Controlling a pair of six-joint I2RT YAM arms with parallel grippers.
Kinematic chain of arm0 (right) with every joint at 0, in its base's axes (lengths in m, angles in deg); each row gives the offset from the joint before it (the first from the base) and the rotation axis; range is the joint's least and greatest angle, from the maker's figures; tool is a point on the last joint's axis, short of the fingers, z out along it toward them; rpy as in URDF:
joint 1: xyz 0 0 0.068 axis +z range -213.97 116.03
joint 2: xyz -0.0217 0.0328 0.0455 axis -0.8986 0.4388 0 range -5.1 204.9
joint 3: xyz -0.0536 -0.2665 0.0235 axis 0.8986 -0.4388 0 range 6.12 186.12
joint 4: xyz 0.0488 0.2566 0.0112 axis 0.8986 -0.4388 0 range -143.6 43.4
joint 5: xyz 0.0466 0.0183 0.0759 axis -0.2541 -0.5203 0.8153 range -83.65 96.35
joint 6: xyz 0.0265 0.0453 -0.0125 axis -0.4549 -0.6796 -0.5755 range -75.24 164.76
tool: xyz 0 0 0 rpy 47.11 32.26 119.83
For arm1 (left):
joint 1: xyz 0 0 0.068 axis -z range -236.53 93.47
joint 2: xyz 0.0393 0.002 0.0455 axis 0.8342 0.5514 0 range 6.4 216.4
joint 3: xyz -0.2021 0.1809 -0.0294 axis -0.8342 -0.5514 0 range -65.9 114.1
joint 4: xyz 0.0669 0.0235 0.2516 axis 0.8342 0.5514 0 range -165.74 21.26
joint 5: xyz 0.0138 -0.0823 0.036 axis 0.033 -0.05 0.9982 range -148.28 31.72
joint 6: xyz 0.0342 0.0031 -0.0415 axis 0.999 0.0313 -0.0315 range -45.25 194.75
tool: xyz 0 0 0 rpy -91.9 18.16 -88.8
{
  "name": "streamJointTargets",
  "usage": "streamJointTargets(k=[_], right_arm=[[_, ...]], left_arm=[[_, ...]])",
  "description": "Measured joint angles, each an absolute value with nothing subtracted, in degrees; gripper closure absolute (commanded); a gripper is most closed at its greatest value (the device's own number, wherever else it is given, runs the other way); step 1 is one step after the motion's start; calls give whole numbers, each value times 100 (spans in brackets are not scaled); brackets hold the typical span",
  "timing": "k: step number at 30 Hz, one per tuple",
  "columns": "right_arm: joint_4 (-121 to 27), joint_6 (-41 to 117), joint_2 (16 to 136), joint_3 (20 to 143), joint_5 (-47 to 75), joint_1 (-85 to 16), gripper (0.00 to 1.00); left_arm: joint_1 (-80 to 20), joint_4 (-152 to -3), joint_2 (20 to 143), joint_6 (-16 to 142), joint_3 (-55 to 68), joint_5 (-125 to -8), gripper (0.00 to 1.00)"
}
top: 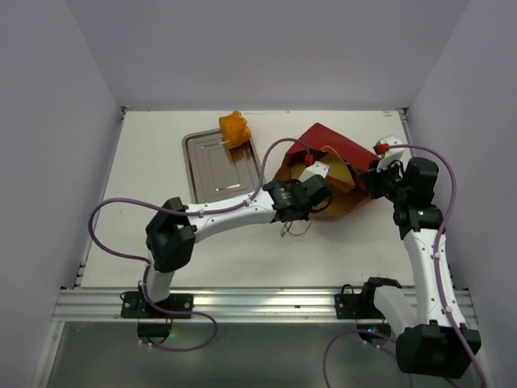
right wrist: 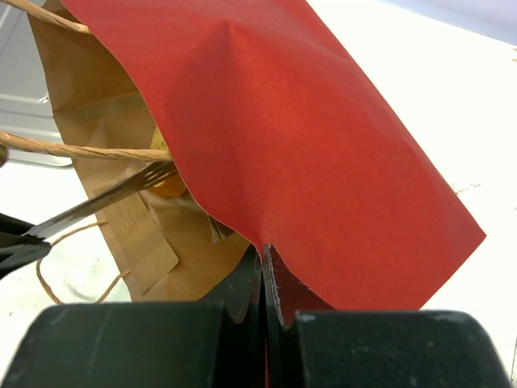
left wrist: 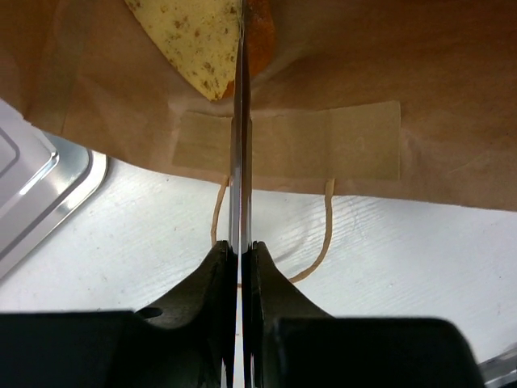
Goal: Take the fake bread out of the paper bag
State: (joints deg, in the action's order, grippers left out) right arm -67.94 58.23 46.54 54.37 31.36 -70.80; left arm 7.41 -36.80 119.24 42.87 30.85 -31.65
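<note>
The paper bag [top: 327, 141] lies on its side right of centre, red outside, brown kraft inside [left wrist: 404, 81], mouth facing the front. My left gripper [top: 333, 182] reaches into that mouth, its long thin fingers [left wrist: 241, 162] pressed together and shut. They run over a pale yellow speckled wedge of fake bread [left wrist: 194, 40] with an orange piece [left wrist: 260, 40] beside it; whether they pinch either does not show. My right gripper [right wrist: 265, 252] is shut on the bag's red upper wall [right wrist: 307, 121], holding it raised. An orange bun [top: 234, 128] sits outside the bag.
A silver metal tray [top: 212, 170] lies left of the bag, with the bun at its far right corner. One of the bag's thin loop handles [left wrist: 323, 250] trails on the white table below the mouth. Grey walls close in the back and both sides.
</note>
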Motion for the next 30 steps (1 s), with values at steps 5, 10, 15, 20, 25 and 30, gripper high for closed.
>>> streamJointTargets(k=[5,10,15,20,25,30], right_arm=[[-6796,5821,4648,5434,3138,-7080,100],[-6796,5821,4639,5424,3138,-7087,100],[-6794,5821,4621,5397,3138,-7113,100],[-6796,5821,4621,5397,3138,-7117,100],[-6796,5821,4621,5397,3138,-7117,100],[-6796,5821,4621,5397,3138,-7124,100]], left_arm=[[754,-3745,11412,4281,2545,-3242,100],[769,-3900,10510,4224,1913,-3486,100],[774,-4298,9644,4141,1247,-3893,100],[776,-4657,9222,4088,689,-4378,100],[776,-4884,8483,4106,-14,-4916,100],[778,-4902,6991,4257,-657,-5392,100]])
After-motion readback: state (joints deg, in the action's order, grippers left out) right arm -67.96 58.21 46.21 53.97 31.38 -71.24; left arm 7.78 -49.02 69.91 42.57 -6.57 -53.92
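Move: The left hand holds the tongs, already nipping the spotted yellow bread inside the bag, about 10 cm ahead, 4 cm right and 8 cm below. The tray it is meant for is centred some 15 cm ahead, 23 cm left and 12 cm down, with the orange bread about 11 cm beyond that centre. Still in the bag, the yellow wedge lies about 13 cm ahead, 11 cm right and 7 cm below. From the right hand, the gripped bread is about 4 cm ahead, 17 cm left, 18 cm down. Keeping the tongs squeezed on the yellow bread, the left hand draws it out through the bag's mouth, going back about 12 cm, up roughly 10 cm and left some 9 cm; the climb levels off briefly midway, then picks up again. As it goes the wrist tips and turns clockwise, some 30 degrees in all, swinging the tongs' tips out to the right and nearer level, while the right hand stays put and keeps its pinch on the bag's edge. ##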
